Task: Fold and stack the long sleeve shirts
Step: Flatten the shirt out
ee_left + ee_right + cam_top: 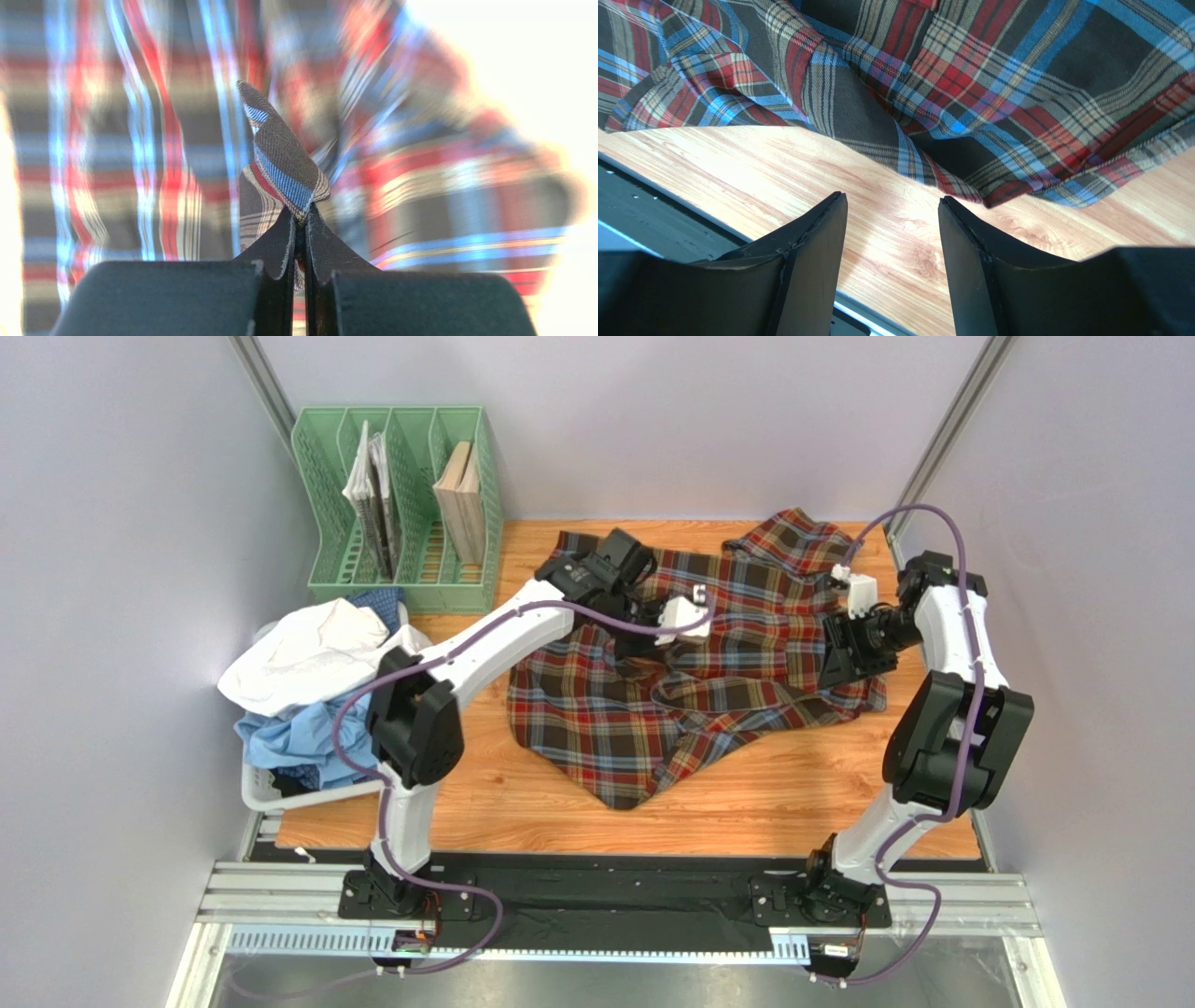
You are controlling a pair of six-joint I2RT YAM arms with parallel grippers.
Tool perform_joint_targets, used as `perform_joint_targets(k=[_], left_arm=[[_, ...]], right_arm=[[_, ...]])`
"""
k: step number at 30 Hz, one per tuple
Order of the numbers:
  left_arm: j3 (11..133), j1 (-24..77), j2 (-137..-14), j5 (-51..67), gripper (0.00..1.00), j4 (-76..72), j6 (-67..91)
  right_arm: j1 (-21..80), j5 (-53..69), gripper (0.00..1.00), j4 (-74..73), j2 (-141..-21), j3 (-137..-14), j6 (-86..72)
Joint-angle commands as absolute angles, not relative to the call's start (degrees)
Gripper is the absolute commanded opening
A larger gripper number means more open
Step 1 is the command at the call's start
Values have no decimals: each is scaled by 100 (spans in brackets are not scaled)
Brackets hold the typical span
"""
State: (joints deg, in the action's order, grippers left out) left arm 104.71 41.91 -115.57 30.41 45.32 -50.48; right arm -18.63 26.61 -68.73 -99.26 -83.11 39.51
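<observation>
The tartan shirt (pixel 701 665) in red, dark brown, blue and yellow lies spread and rumpled over the wooden table. My left gripper (pixel 634 623) is over its middle, shut on a pinched fold of the tartan cloth (pixel 281 164) that stands up between the fingertips. My right gripper (pixel 839 661) is at the shirt's right edge, open and empty; in the right wrist view its gripper (pixel 892 210) hovers over bare wood just short of the shirt's hem (pixel 1018 189). A white shirt (pixel 309 651) and a light blue shirt (pixel 295 735) lie heaped at the left.
The heap rests in a white basket (pixel 253 787) at the table's left edge. A green file rack (pixel 400 511) with booklets stands at the back left. Bare wood (pixel 786 805) shows in front of the shirt. Grey walls close in on both sides.
</observation>
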Motion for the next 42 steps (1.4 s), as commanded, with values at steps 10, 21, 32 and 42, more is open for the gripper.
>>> perform_joint_targets(k=[10,21,32,42], left_arm=[[11847,6370,-9686,6557,0,6109,-2198],[10637,6346,-10107,5995,0,4357,-1294],[10348,5107,-10900,3955,41,5306,-2265],[6427,3542,-8115,2762,56,5697,-5711]], right_arm=[[-2478,3296,56,-7629,-9660,-9062,4403],[-2461,3331,56,-7928,-9553,-8780,4878],[-1820,2866,55,-7647,-9220,-7981,4781],[286,3128,55,-6576,-8165,-7015,3694]])
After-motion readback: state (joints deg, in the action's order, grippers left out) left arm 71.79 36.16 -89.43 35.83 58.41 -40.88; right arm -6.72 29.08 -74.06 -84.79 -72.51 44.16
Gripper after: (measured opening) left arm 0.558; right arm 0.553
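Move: I still pinch a fold of the shirt in my left hand, about 10 cm above the table. The bare wood along the near side, where the fold is to go, lies some 19 cm back and 10 cm to my right. The shirt's near tip is about 20 cm back and 6 cm left; its left near edge is about 10 cm back and 19 cm left. From my open right hand that bare wood is roughly 18 cm back, 17 cm left and 8 cm down. With the fold still pinched, I fling my left hand back about 30 cm and up some 24 cm, tilting the wrist. Then I swing it forward and down, open to let go low over the near side of the shirt, and sweep about 20 cm left towards its left near edge. My right hand, open throughout, first lifts a little, then eases back and left over the thrown-down cloth. ##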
